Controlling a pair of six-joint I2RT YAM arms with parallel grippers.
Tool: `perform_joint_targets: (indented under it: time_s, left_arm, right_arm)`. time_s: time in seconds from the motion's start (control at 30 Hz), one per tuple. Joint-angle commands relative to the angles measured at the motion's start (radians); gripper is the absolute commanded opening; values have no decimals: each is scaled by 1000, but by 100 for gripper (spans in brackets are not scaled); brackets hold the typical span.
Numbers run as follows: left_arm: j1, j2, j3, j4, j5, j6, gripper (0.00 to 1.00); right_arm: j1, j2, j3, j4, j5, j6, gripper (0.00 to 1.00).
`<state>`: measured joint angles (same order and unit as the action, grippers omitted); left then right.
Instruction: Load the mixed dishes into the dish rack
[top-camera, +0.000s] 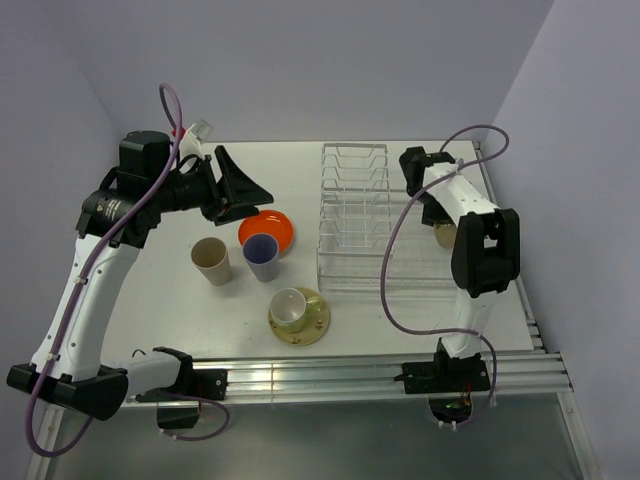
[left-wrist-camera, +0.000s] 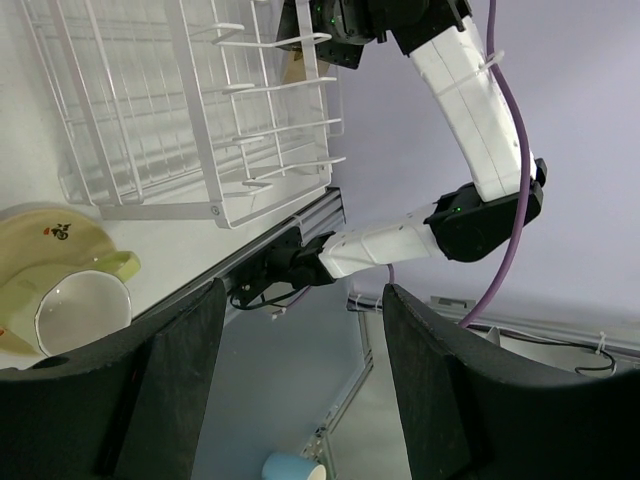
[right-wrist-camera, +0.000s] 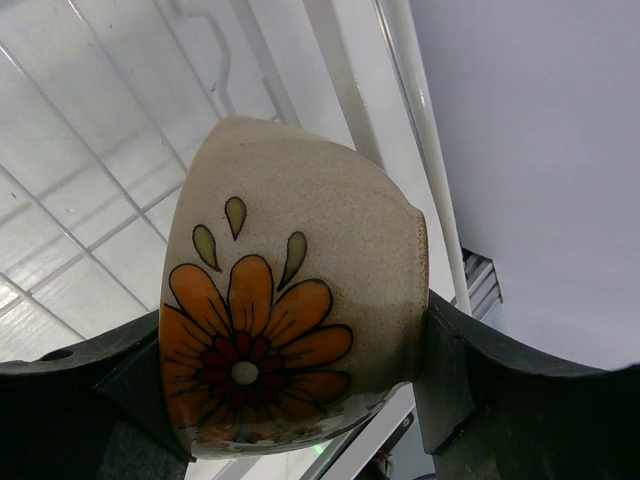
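Note:
The wire dish rack (top-camera: 365, 215) stands at the right of the table. My right gripper (top-camera: 440, 222) is shut on the off-white bowl (right-wrist-camera: 290, 330), which has an orange flower, and holds it tilted over the rack's right side; the bowl shows as a tan patch from above (top-camera: 446, 235). My left gripper (top-camera: 236, 187) is open and empty, above the far-left edge of the orange plate (top-camera: 270, 226). The lavender cup (top-camera: 262, 256), the tan cup (top-camera: 211, 260) and the yellow-green cup (top-camera: 289, 307) on the cream saucer (top-camera: 312, 324) stand on the table. The left wrist view shows the rack (left-wrist-camera: 200, 110) and this cup (left-wrist-camera: 85, 305).
An aluminium rail (top-camera: 350, 375) runs along the table's near edge. Walls close the back and both sides. A blue roll (left-wrist-camera: 290, 467) lies on the floor below the table. The right arm's purple cable (top-camera: 395, 250) loops over the rack's near right corner.

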<state>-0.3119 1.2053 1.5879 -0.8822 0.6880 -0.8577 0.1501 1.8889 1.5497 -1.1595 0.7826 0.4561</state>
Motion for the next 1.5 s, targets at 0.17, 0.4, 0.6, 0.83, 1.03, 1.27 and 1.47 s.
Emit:
perform_joint_targets:
  time_s: [0.17,0.4,0.6,0.83,1.03,1.27,1.47]
  left_arm:
    - [19,-29,11,-3,16,26,70]
    - [23,-29,9,6,19,19,70]
    - [23,-35,7,6,18,14,70]
    - [25,-53,-8,14,16,2,70]
    - [25,-69,-40,45,28,-20,70]
    - [25,-82,-60,68,36,-40,70]
    - [25,-98,-83,86,38,-58,70]
  right_arm:
    - [38,39,15,-22,115,29,0]
    - [78,67,21,-28,92,21,8]
    - [82,73,26,-28,76,19,18]
    - [89,49,3,-26,58,24,71]
    - [108,15,-43,-19,27,29,88]
    - [120,-46,-91,12,-32,23,97]
    - [120,-88,-86,30,-115,-2,98]
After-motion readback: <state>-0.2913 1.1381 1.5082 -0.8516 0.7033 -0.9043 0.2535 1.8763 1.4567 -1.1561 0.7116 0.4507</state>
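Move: The right hand holds the flowered bowl just above the low wire tray on the rack's right side; the spot for it lies nearly under the hand, some 2 cm left and 9 cm down. The rack's tall tiered section has its middle about 20 cm left and 1 cm ahead of that hand. The green cup on its saucer stands roughly 34 cm left and 20 cm back. From the idle left hand the tray spot is about 37 cm right, 9 cm ahead and 35 cm below. The right hand, still gripping the flowered bowl, sinks about 2 cm towards the wire tray while easing nearly 2 cm to the left, then holds almost still there. Next its fingers spread from the bowl-wide grip to almost fully open as it slides some 2 cm back and 2 cm farther left, towards the tiered section, dipping about 1 cm and then beginning to rise, the wrist turning only slightly. ##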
